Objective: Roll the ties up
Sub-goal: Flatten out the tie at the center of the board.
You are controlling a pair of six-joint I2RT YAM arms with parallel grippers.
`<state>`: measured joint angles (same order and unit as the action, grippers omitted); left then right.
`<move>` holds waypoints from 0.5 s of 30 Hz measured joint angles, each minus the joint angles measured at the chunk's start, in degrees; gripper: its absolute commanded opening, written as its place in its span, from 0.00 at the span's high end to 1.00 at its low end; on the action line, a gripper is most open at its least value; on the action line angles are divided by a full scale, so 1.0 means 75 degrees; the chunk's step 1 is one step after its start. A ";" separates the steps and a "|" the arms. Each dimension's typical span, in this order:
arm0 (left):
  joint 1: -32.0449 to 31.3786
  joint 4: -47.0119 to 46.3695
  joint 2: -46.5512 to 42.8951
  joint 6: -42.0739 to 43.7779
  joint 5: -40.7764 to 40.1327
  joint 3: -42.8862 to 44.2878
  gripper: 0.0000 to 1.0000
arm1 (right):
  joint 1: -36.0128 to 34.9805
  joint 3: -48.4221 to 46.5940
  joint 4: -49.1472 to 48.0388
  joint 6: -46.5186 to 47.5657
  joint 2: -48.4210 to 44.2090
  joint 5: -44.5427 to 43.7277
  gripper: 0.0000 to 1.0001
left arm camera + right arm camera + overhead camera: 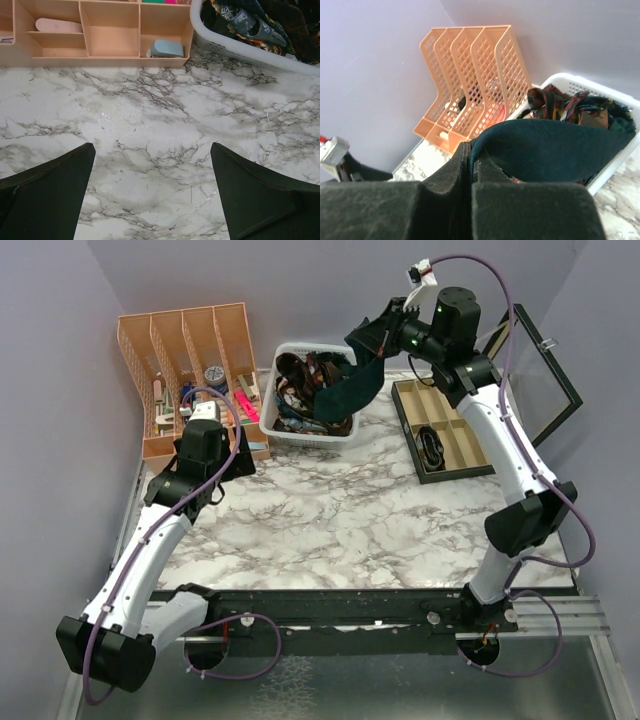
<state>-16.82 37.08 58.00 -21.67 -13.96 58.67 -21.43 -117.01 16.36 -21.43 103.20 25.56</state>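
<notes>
A plain dark teal tie [362,385] hangs from my right gripper [375,332], which is raised above the white basket [298,435]. The tie's lower part drapes into the basket, over a heap of other patterned ties [300,390]. In the right wrist view the gripper [471,150] is shut, with the teal tie [555,150] pinched between its fingers and curving away toward the basket rim [580,82]. My left gripper [152,170] stands open over bare marble at the left, with nothing between its fingers [50,190]. It is in front of the basket wall [240,52].
An orange file organiser [190,355] with small items stands at the back left, its near compartments [110,35] ahead of my left gripper. A black-rimmed compartment tray [470,445] holding one dark roll [432,443] sits at the back right, with a black-framed lid [545,365] behind it.
</notes>
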 measured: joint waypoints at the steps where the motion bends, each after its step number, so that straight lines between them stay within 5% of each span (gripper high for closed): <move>1: 0.0000 0.0000 -0.0017 -0.0017 0.0000 0.0000 0.01 | 0.0000 0.0131 0.0003 0.0000 -0.0108 0.0073 1.00; 7: 0.0000 -0.0003 -0.0137 -0.0175 0.0003 -0.0111 0.01 | 0.0000 0.1737 -0.0052 0.0044 -0.1614 0.0201 0.99; 15: 0.0035 -0.0099 -0.0431 -0.0490 0.0192 -0.0848 0.01 | 0.0000 0.7440 -0.1883 -0.0962 -0.6152 0.0376 0.99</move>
<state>-16.56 36.34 54.76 -25.34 -12.51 52.31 -21.43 -61.21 2.24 -28.64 57.06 28.38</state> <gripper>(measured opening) 0.990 0.038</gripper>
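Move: The right hand, high up with the green tie already pinched, has the center of the board about 27 cm back, 5 cm to its left and some 42 cm below. The white basket stands about 2 cm ahead and 11 cm left, roughly 37 cm down; the open case is some 9 cm back and 19 cm right, about 40 cm below. From the left hand, the board's center lies about 25 cm right, 10 cm back and 21 cm below. Sweeping back towards the board's center with the fingers still shut on the green tie, the right hand speeds up over about 18 cm, drifts some 6 cm right, and starts sinking only near the end; its wrist hardly turns. The left hand, empty and wide open, begins to dip about 3 cm, easing slightly back. ##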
